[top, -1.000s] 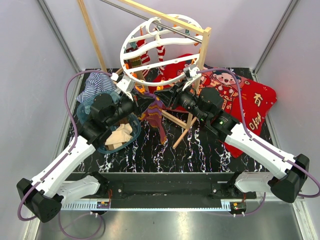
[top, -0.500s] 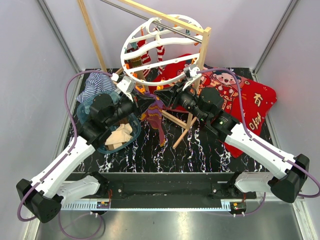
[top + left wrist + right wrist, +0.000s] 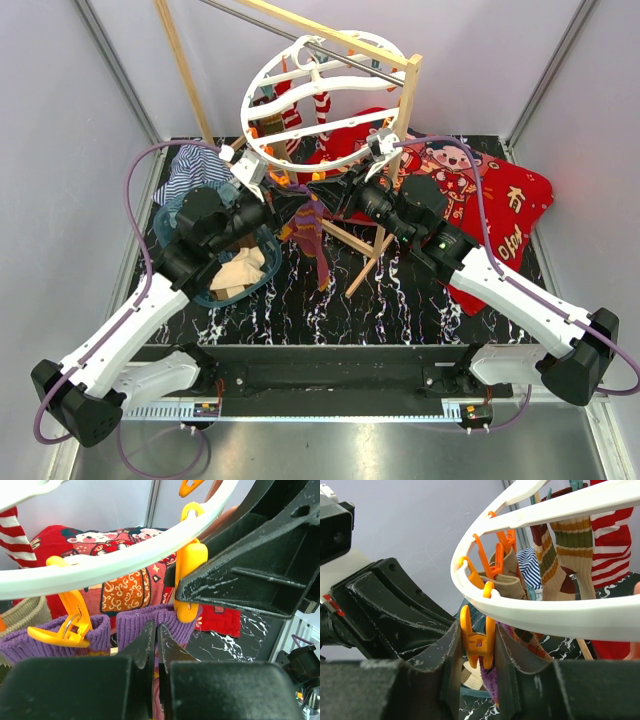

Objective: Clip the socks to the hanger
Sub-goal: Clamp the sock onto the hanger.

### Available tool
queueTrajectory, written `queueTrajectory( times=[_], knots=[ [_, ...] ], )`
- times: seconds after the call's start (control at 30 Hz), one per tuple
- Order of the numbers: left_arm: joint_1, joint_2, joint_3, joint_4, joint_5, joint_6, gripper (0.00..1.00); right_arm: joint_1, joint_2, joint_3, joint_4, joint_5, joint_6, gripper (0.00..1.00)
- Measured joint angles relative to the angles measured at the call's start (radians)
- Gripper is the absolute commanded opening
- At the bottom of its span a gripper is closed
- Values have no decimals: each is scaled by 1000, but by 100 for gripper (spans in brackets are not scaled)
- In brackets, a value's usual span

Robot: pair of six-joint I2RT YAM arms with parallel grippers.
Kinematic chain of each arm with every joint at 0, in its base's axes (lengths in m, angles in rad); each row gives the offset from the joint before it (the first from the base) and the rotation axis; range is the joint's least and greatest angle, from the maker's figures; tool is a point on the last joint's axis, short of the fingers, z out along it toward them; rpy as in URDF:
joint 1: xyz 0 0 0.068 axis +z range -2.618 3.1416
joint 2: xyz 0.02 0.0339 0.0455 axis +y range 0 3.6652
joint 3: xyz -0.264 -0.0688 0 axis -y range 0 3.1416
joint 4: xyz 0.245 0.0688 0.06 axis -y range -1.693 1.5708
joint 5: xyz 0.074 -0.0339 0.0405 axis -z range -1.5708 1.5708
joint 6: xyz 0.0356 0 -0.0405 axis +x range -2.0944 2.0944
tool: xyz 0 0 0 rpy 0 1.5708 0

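Note:
The white round hanger (image 3: pixel 300 100) hangs from the wooden frame. A purple striped sock (image 3: pixel 312 228) dangles under its near rim. My left gripper (image 3: pixel 156 630) is shut on the sock's purple cuff (image 3: pixel 137 622), holding it up below the white ring (image 3: pixel 125 560). My right gripper (image 3: pixel 477 640) is shut on an orange clip (image 3: pixel 479 645) and presses on its two handles. The sock's purple edge (image 3: pixel 492 680) sits at that clip's mouth. In the left wrist view the same clip (image 3: pixel 189 575) rests on the cuff. Another orange clip (image 3: pixel 70 625) grips purple knit at the left.
Other socks hang from the hanger, one red-white striped (image 3: pixel 320 105) and one brown banded (image 3: pixel 572 555). A blue basket (image 3: pixel 262 270) with more socks sits under my left arm. A blue-white striped cloth (image 3: pixel 190 165), a red blanket (image 3: pixel 500 210) and the wooden frame's legs (image 3: pixel 365 265) lie nearby.
My left arm has shifted very slightly to the left and the purple sock hangs a little straighter. Both grips are the same.

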Motion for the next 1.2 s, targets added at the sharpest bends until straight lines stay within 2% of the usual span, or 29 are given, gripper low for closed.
queueTrajectory(
  times=[0.43, 0.47, 0.5, 0.6, 0.63, 0.77, 0.97, 1.2],
  knots=[
    [0, 6, 44, 19, 0, -31, 0, 0, 0, 0, 21, -16, 8, 2],
    [0, 7, 45, 21, 0, -34, 0, 0, 0, 0, 23, -16, 8, 6],
    [0, 8, 45, 22, 0, -36, 0, 0, 0, 0, 23, -16, 8, 17],
    [0, 8, 45, 23, 0, -41, 0, 0, 0, -1, 23, -17, 8, 37],
    [0, 8, 45, 23, 0, -42, 0, 0, 0, -1, 23, -18, 8, 49],
    [0, 10, 45, 23, 0, -48, 0, 0, -4, -6, 21, -28, 7, 69],
    [0, 11, 44, 23, -25, -47, 0, -1, -43, -19, -29, -40, -16, 85],
    [0, 11, 34, 3, -125, -15, 0, -1, -174, -48, -178, -65, -87, 87]
  ],
)
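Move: The orange clip meant for the purple sock lies about 3 cm to the right of the left hand, level in reach and some 3 cm above it. The right hand already has that clip between its fingers, with the sock's cuff roughly 3 cm to its left and 3 cm below. From the left hand, the hanger's near rim passes about 1 cm farther out, 3 cm right and 6 cm up, and the first sock's clip sits some 2 cm ahead, 3 cm left and 1 cm up. The purple sock's cuff, still pinched in the left hand's shut fingers, is lifted about 2.5 cm towards the jaws of the clip that the right hand holds squeezed and nearly still. The right fingers then spread wide, let go of the clip and draw away, back and to the right by some 5 cm, while the left hand keeps the cuff and eases a little forward, left and down. ##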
